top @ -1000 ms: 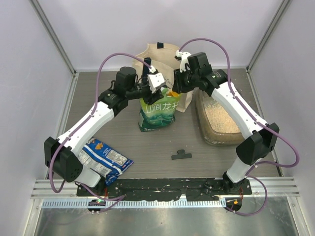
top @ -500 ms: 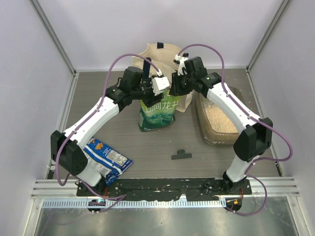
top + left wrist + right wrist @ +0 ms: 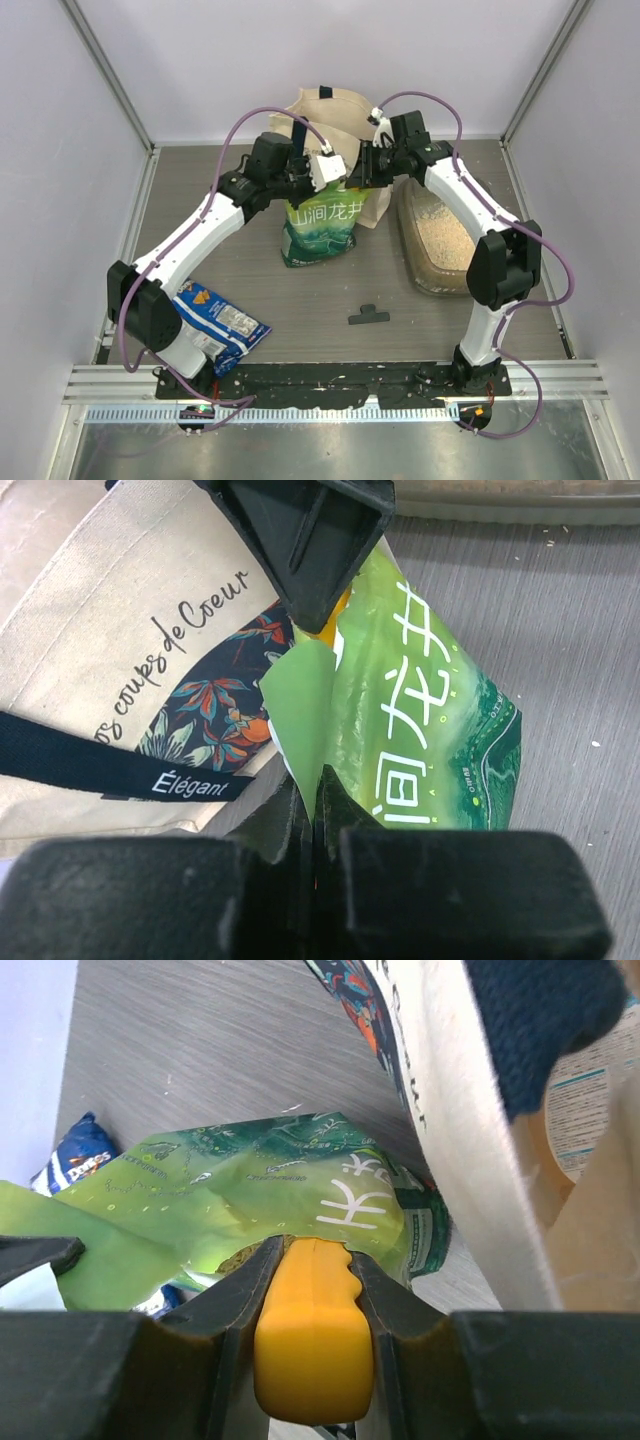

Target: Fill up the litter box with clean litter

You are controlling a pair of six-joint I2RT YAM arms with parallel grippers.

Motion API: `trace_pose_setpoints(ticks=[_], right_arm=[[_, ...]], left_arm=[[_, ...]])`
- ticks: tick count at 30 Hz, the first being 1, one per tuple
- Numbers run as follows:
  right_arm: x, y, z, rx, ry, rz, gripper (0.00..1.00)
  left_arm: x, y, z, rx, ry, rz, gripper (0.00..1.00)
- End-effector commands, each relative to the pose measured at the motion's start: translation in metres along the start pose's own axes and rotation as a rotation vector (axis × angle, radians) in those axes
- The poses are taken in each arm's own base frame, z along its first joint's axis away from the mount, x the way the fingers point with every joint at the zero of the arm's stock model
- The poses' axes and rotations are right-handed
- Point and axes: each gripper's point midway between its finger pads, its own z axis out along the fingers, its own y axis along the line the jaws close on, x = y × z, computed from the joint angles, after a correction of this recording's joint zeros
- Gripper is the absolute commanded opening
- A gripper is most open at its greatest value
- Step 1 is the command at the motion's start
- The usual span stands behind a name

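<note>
The litter box [image 3: 413, 272] lies at the right of the table with pale clean litter [image 3: 446, 238] spread in it. A green-and-white pouch [image 3: 321, 226] stands upright left of it. In the left wrist view my left gripper [image 3: 315, 786] is shut on the pouch's [image 3: 420, 710] top edge. My right gripper [image 3: 312, 1248] is shut on a yellow plastic piece [image 3: 312, 1345] at the pouch's [image 3: 250, 1190] mouth. From above, the left gripper [image 3: 326, 171] and the right gripper [image 3: 360, 172] meet over the pouch's top.
A cream canvas tote bag [image 3: 330, 110] stands right behind the pouch and touches it. A blue snack bag [image 3: 216, 324] lies at the front left by the left arm's base. A small black clip [image 3: 368, 315] lies on the table in front of the pouch.
My left gripper came in from the left, open, and has shut on the pouch's top edge. The right gripper has come down over the pouch, still holding the yellow piece.
</note>
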Motion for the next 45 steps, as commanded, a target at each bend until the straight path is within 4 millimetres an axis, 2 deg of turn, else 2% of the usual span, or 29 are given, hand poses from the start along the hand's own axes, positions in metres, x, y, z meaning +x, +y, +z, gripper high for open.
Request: trace_pose_setpoints(ticks=[1,3,6,11,16,20,21,22,23,24,25,27,28,30,31,32,34,37,42,44,45], right_arm=[[0.036,-0.006,0.009,-0.118,0.147,0.163,0.01],[0.036,-0.009,0.006,-0.147,0.148,0.225,0.01],[0.026,-0.009,-0.001,-0.24,0.126,0.325,0.01],[-0.005,-0.006,-0.016,-0.318,0.045,0.375,0.01],[-0.025,-0.007,-0.03,-0.289,-0.008,0.43,0.01],[-0.032,-0.01,-0.04,-0.271,-0.032,0.479,0.01],[-0.039,-0.01,-0.04,-0.281,-0.071,0.466,0.01],[-0.036,-0.013,-0.038,-0.27,-0.08,0.498,0.01],[-0.039,-0.012,-0.044,-0.262,-0.108,0.497,0.01],[-0.051,-0.012,-0.049,-0.276,-0.171,0.474,0.01],[-0.048,-0.018,-0.048,-0.261,-0.189,0.506,0.01],[-0.059,-0.016,-0.059,-0.271,-0.263,0.478,0.01],[-0.054,-0.022,-0.058,-0.263,-0.265,0.493,0.01],[-0.058,-0.023,-0.062,-0.286,-0.295,0.494,0.01],[-0.052,-0.027,-0.061,-0.308,-0.282,0.523,0.01],[-0.058,-0.027,-0.065,-0.334,-0.307,0.534,0.01],[-0.055,-0.035,-0.067,-0.337,-0.313,0.564,0.01],[-0.054,-0.037,-0.074,-0.362,-0.329,0.584,0.01],[-0.053,-0.045,-0.09,-0.376,-0.354,0.626,0.01],[-0.052,-0.039,-0.094,-0.395,-0.343,0.621,0.01],[-0.054,-0.048,-0.105,-0.404,-0.35,0.621,0.01]], left_arm=[[-0.018,0.008,-0.008,-0.037,-0.047,0.003,0.0],[-0.027,0.018,-0.009,-0.08,-0.079,0.002,0.0],[-0.038,0.028,-0.013,-0.133,-0.119,-0.004,0.0],[-0.049,0.038,-0.022,-0.187,-0.157,-0.005,0.0],[-0.053,0.041,-0.028,-0.218,-0.177,0.004,0.0],[-0.063,0.051,-0.039,-0.265,-0.193,0.023,0.0],[-0.065,0.053,-0.041,-0.278,-0.191,0.03,0.0],[-0.072,0.056,-0.045,-0.292,-0.201,0.039,0.0],[-0.073,0.057,-0.047,-0.293,-0.198,0.049,0.0],[-0.076,0.057,-0.048,-0.291,-0.201,0.051,0.0],[-0.081,0.06,-0.052,-0.299,-0.209,0.053,0.0],[-0.084,0.06,-0.053,-0.294,-0.205,0.042,0.0],[-0.082,0.059,-0.05,-0.285,-0.195,0.032,0.0],[-0.086,0.061,-0.051,-0.29,-0.203,0.018,0.0],[-0.087,0.06,-0.05,-0.288,-0.206,0.018,0.0],[-0.087,0.059,-0.05,-0.287,-0.207,0.017,0.0],[-0.089,0.061,-0.048,-0.291,-0.211,0.023,0.0],[-0.091,0.062,-0.048,-0.293,-0.22,0.033,0.0],[-0.096,0.063,-0.051,-0.304,-0.241,0.051,0.0],[-0.098,0.064,-0.052,-0.313,-0.25,0.054,0.0],[-0.1,0.065,-0.054,-0.316,-0.256,0.06,0.0]])
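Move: The litter box, where the scoopful has to go, lies about 21 cm to the right of the scoop-holding right hand, 9 cm back and some 17 cm below. The green litter bag's middle is around 8 cm left of that hand, 6 cm back and 12 cm below; the beige tote's middle is about 8 cm ahead, 5 cm left and 6 cm down. From the left hand, pinching the bag's rim, the litter box is roughly 31 cm right, 5 cm back and 21 cm down. The yellow scoop, still gripped by its handle, is drawn out of the bag mouth towards the litter box side: the right hand goes about 7 cm right, dipping slightly before rising 2 to 3 cm, while its wrist swings the down-pointing fingers up towards level, some 40 degrees. The left hand keeps the bag's rim pinched, easing up a little. ##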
